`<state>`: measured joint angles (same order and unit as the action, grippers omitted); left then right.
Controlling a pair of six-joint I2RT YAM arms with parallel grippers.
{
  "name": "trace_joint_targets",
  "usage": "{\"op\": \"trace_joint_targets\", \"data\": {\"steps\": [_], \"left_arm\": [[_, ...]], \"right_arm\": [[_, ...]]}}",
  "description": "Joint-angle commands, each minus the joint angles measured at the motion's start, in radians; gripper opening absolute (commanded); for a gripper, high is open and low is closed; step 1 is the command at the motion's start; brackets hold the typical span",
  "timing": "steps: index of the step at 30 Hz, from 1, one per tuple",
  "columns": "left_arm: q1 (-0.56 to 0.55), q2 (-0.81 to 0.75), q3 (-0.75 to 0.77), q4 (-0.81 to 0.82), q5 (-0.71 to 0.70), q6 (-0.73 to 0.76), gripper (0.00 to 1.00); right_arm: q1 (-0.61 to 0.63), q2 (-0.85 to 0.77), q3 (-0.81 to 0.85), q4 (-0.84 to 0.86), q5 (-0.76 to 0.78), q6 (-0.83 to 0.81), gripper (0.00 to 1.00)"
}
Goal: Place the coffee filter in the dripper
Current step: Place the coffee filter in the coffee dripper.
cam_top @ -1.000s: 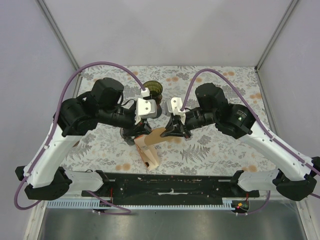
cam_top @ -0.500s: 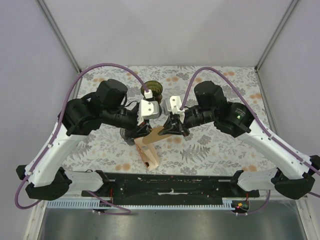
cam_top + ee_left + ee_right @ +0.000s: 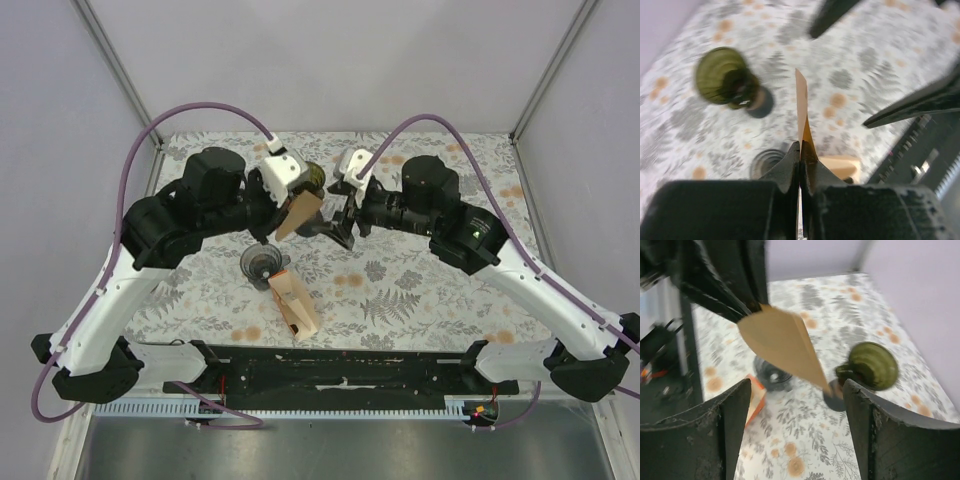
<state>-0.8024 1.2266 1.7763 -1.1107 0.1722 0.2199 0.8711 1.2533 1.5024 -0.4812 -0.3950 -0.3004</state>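
My left gripper (image 3: 280, 230) is shut on the edge of a flat brown coffee filter (image 3: 298, 213), holding it in the air above the table. The left wrist view shows the coffee filter (image 3: 801, 107) edge-on, pinched between the fingertips (image 3: 800, 150). The olive-green ribbed dripper (image 3: 312, 180) stands just behind it, also seen at left as the dripper (image 3: 725, 77) and at right as the dripper (image 3: 872, 365). My right gripper (image 3: 338, 222) is open beside the filter (image 3: 780, 342) and holds nothing; its own view shows the gripper (image 3: 797, 390) with wide jaws.
A clear round glass vessel (image 3: 262, 263) stands on the floral tablecloth in front of the filter. An orange-and-tan filter box (image 3: 293, 305) lies just beyond it toward the near edge. The two arms crowd the table's middle, their fingers close together.
The right gripper let go of the filter and opened. The left gripper, shut on the filter, lifted it away from the box toward the green dripper. Both wrists moved toward the back.
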Motion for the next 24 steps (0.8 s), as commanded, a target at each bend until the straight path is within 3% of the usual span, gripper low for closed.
{"op": "trace_joint_targets", "data": {"steps": [1, 7, 13, 24], "left_arm": [[0.019, -0.009, 0.008, 0.196, -0.492, -0.209, 0.02], [0.031, -0.004, 0.006, 0.224, -0.637, -0.405, 0.02], [0.039, 0.002, 0.028, 0.192, -0.632, -0.54, 0.02], [0.043, -0.004, 0.046, 0.176, -0.576, -0.587, 0.02]], "right_arm": [[-0.003, -0.048, -0.065, 0.301, 0.389, 0.252, 0.78], [0.152, -0.017, -0.176, 0.617, 0.657, 0.299, 0.76], [0.21, 0.092, -0.139, 0.75, 0.634, 0.336, 0.74], [0.22, 0.182, -0.074, 0.768, 0.656, 0.351, 0.47]]}}
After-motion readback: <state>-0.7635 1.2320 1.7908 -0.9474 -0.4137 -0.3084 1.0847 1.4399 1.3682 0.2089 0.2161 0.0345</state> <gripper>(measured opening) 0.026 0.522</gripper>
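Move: The coffee filter, pinched by the left hand, is about 4 cm to the right hand's left, nearly level with it. The dripper on its carafe stands some 19 cm ahead of the left hand, 1 cm to its right and 22 cm below; from the right hand, 18 cm ahead and 6 cm left. Well below the left hand are the glass cup, 4 cm ahead and 9 cm left, and the filter packet, 5 cm back and 1 cm left. The coffee filter, still pinched by its edge, is swung forward and left by the left hand, rising some 4 cm and turning about 45 degrees counter-clockwise. The open right hand follows, first forward, then some 8 cm left, rising and then dipping, rolling as it turns clockwise; its fingers straddle the filter's near lower tip and narrow to about half open, contact not clear. ##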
